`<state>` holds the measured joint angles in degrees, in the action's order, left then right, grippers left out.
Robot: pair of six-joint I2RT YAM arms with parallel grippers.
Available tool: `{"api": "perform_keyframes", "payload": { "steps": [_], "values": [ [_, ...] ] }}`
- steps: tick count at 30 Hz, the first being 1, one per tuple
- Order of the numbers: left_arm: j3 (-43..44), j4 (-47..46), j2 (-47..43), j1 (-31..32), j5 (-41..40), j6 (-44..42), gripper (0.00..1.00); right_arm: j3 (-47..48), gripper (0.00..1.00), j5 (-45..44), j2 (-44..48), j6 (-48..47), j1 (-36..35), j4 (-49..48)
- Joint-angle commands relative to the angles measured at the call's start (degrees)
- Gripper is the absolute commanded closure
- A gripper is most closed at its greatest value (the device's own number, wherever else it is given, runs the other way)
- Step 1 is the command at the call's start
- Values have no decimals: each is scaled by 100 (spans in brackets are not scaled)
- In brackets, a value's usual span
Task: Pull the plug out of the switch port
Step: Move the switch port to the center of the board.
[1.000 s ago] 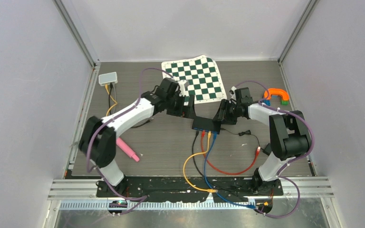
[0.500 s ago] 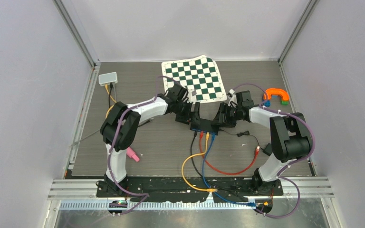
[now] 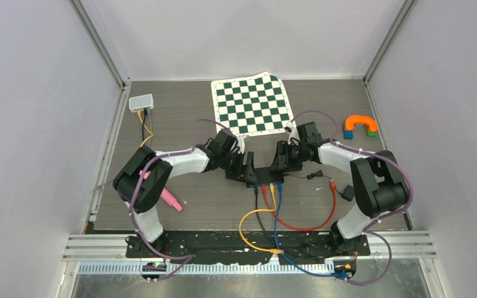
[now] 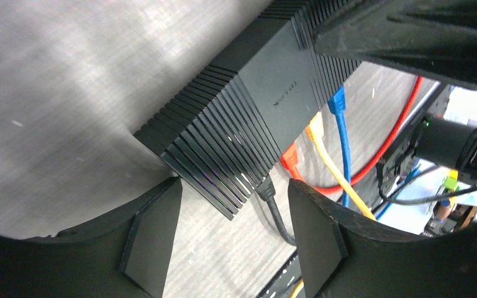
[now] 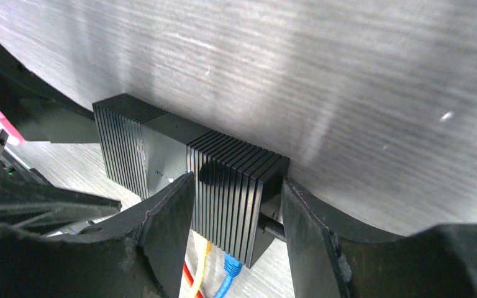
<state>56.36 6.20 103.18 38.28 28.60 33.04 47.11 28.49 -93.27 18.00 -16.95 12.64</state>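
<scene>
The black ribbed switch (image 3: 262,177) lies on the table's middle, with black (image 3: 256,187), red, yellow and blue plugs in its near face. My left gripper (image 3: 246,171) is open at the switch's left end; in the left wrist view (image 4: 235,187) its fingers straddle the switch's (image 4: 267,93) corner and the black plug (image 4: 266,190). Red (image 4: 290,162), yellow (image 4: 313,131) and blue (image 4: 337,102) plugs sit further along. My right gripper (image 3: 281,162) is part open at the switch's right end (image 5: 237,186), fingers on both sides.
A checkered mat (image 3: 251,103) lies at the back. A white box (image 3: 141,102) sits back left, a pink marker (image 3: 171,200) near left, orange-blue-green blocks (image 3: 361,126) at right. Loose cables and a black adapter (image 3: 348,193) lie right of the switch.
Both grippers and the switch have shifted toward the near edge and a little left. The left arm has folded in, bringing its gripper onto the switch's left end.
</scene>
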Motion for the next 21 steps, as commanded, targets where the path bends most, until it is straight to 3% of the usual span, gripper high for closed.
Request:
{"api": "perform_keyframes", "payload": {
  "steps": [1,6,10,14,21],
  "values": [
    [-317,-146,-400,241,-38,3,31,-26,39,-273,590,-9,-169,237],
    [-116,857,-880,233,-793,-597,21,390,32,-1248,1299,-376,118,729],
    [67,1461,-1410,232,-1501,-996,2,638,27,-1875,1927,-297,500,832],
    [-298,1380,-2270,232,-1892,-979,0,-32,13,-2350,3148,223,539,184],
    [-1509,802,-3715,232,-2506,-686,0,-1557,9,-1995,3992,1379,575,-551]
  ]
}}
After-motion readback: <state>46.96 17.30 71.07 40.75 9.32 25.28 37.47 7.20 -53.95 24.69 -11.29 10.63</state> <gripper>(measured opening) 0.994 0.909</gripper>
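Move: The black switch sits between the two hands, roughly level with the fingertips or 1 cm below. Its middle is about 4 cm right and 1 cm back of the left hand, and about 4 cm left and 3 cm back of the right. The black plug is some 5 cm back and 2 cm right of the left hand, the blue plug about 6 cm straight back of the right. From the left hand the chessboard's middle lies roughly 20 cm ahead and 1 cm right. With its fingers still around the switch's left end, the left hand first slips about 2 cm back, then opens wide and draws off leftward and up, ending about 7 cm left and 9 cm higher as its fingers swing some 25 degrees towards forward. The right hand edges barely back, then opens and lifts off the right end, swiftly up and away to the right, bulging forward on the way and ending nearly 14 cm higher and 9 cm right, its fingers also swinging forward and the hand turning clockwise. ##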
